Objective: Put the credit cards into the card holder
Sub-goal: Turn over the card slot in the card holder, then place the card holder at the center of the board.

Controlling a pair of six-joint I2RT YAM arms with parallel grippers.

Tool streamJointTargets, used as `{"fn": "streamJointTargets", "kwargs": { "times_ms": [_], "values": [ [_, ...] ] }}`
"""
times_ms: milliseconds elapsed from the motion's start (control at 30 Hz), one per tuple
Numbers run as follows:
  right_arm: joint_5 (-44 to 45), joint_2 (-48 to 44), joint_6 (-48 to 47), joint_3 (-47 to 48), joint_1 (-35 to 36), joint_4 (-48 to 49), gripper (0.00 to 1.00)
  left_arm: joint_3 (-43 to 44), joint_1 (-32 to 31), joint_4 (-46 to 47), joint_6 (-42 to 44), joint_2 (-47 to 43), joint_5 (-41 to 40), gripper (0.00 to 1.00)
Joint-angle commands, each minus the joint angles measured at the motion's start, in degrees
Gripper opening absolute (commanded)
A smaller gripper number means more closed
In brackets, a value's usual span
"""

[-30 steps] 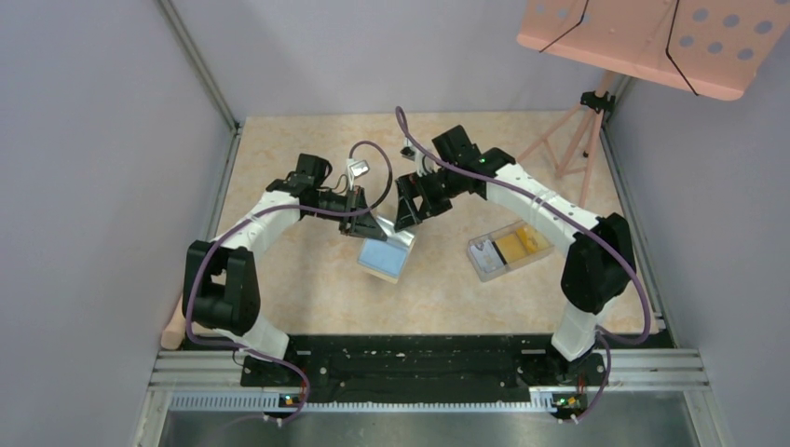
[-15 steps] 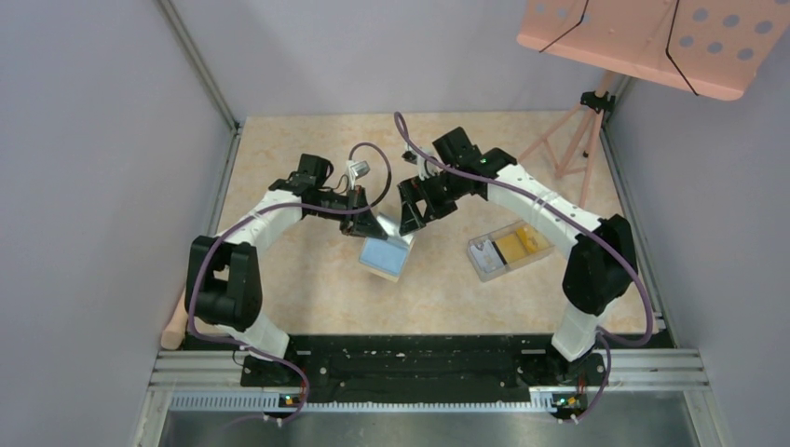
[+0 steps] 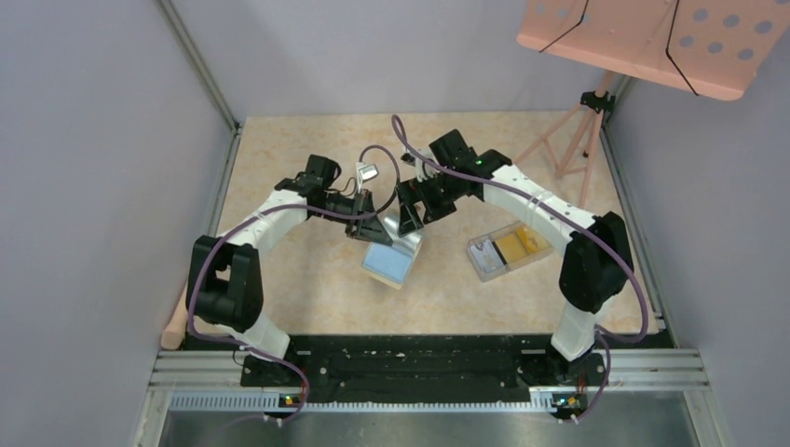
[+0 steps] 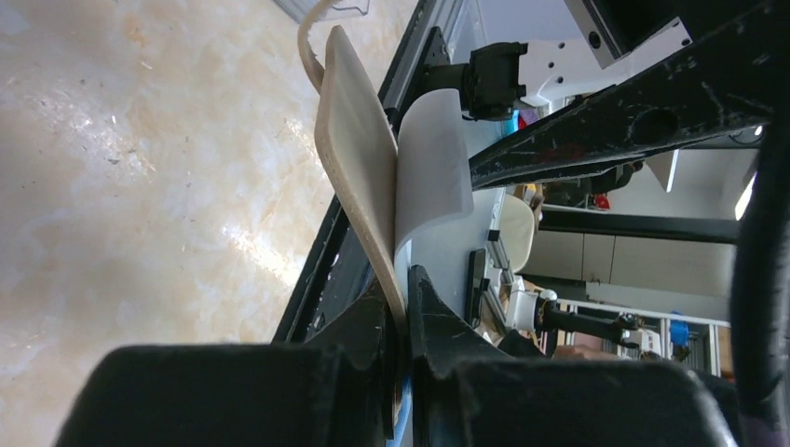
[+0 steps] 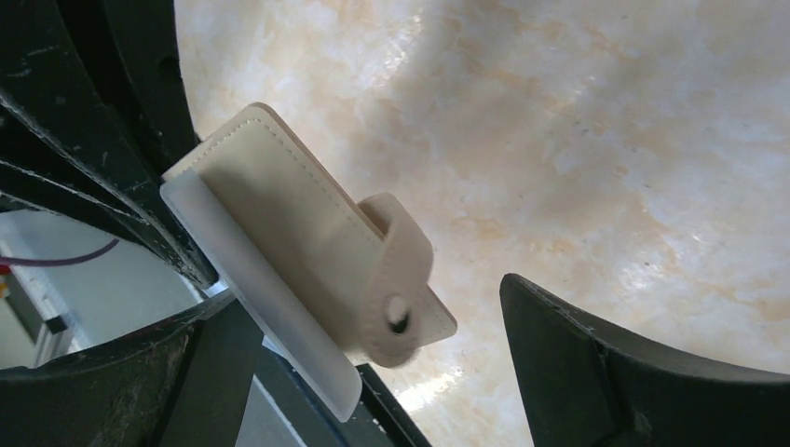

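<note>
The beige card holder (image 3: 389,264) hangs open above the table centre, its blue inner face up. My left gripper (image 3: 365,226) is shut on its upper edge; in the left wrist view the beige flap (image 4: 359,168) and a translucent white sleeve (image 4: 433,158) rise from the closed jaws (image 4: 402,307). My right gripper (image 3: 407,212) is open just to the right. In the right wrist view the holder (image 5: 298,233) and its snap tab (image 5: 401,307) lie between the spread fingers (image 5: 578,363). An orange credit card (image 3: 520,245) lies in the clear box.
The clear plastic box (image 3: 480,270) sits on the table right of centre, beside the right arm. A pink stand's legs (image 3: 568,144) are at the back right corner. Grey walls close in the table on both sides.
My left gripper has carried the holder a little to the right. My right gripper has moved down and left toward it, so the two grippers now nearly meet over the holder.
</note>
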Motion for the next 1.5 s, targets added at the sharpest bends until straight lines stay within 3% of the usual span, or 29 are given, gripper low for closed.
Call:
{"fn": "streamJointTargets", "kwargs": {
  "times_ms": [0, 100, 267, 400, 433, 467, 500, 600, 667, 733, 867, 933, 1067, 1233, 1333, 1467],
  "values": [
    [-9.44, 2.26, 0.13, 2.06, -0.11, 2.94, 0.93, 2.77, -0.41, -2.38, 4.31, -1.59, 3.64, 0.0],
    [-14.33, 2.76, -0.09, 1.09, -0.79, 3.47, 0.86, 2.84, -0.42, -2.27, 4.52, -2.02, 4.01, 0.0],
    [-24.51, 2.04, 3.23, -1.62, -3.58, 8.54, 0.62, 2.97, -0.38, -2.24, 4.75, -1.98, 4.51, 0.0],
    [-29.18, 1.94, 5.22, -1.98, -4.45, 10.42, 0.34, 3.13, -0.42, -2.2, 4.7, -1.67, 4.21, 0.0],
    [-30.07, 1.94, 5.38, -1.89, -4.42, 10.47, 0.24, 3.16, -0.38, -2.04, 4.51, -1.56, 3.92, 0.0],
    [-30.53, 2.11, 5.54, -1.9, -4.45, 10.46, 0.08, 3.19, -0.41, -1.87, 4.33, -1.49, 3.57, 0.0],
    [-30.74, 2.23, 5.61, -2.03, -4.45, 10.34, 0.0, 3.28, -0.42, -1.77, 4.18, -1.51, 3.08, 0.0],
    [-30.48, 2.16, 5.88, -2.62, -4.45, 10.19, 0.0, 3.51, -0.32, -0.27, 2.12, -2.37, -2.17, 0.13],
    [-29.35, 2.11, 6.02, -2.91, -4.38, 10.19, 0.0, 3.55, -0.29, 1.61, -0.69, -4.28, -8.65, 0.31],
    [-26.56, 2.36, 6.85, -2.78, -4.45, 10.35, 0.0, 3.39, -0.25, 3.59, -4.13, -6.21, -15.96, 0.42],
    [-21.42, 2.9, 13.62, -3.84, -4.45, 15.72, 0.0, 3.7, -0.25, 4.46, -8.0, -10.52, -32.49, 0.57],
    [-19.67, 2.57, 19.85, -6.21, -4.39, 23.16, 0.0, 3.68, -0.25, 4.25, -9.94, -13.02, -41.48, 0.64],
    [-15.23, 3.1, 33.9, -13.14, -4.06, 41.7, 0.0, 3.78, -0.07, 4.53, -11.57, -17.02, -53.49, 0.68],
    [-9.78, 7.5, 48.72, -19.64, -2.79, 63.05, 0.0, 3.25, 0.02, 5.61, -10.84, -18.92, -53.37, 0.69],
    [-5.65, 10.87, 52.16, -19.9, -0.83, 63.8, 0.0, 2.7, 0.02, 4.95, -10.66, -17.9, -51.53, 0.69],
    [1.59, 12.37, 50.14, -18.76, 2.63, 55.0, 0.0, 2.11, 0.1, 5.21, -10.56, -17.15, -49.69, 0.68]
  ]
}}
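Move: The open card holder is already pinched in the left fingers, its middle about 3 cm to their right, 2 cm back and 2 cm below. From the open right hand that middle lies roughly 5 cm back, 4 cm left and about 1 cm lower. The clear card box sits on the table some 21 cm to the right hand's right, nearly level with it fore and aft and about 8 cm below. The card holder is handed over: the right hand eases a few centimetres left, back and up, tilting, and shuts on it while the left hand keeps its pinch. Then the left fingers open wide and withdraw about 8 cm forward and 8 cm left. The right hand keeps its grip and carries the holder down roughly 10 cm, also forward and left, yawing clockwise. ##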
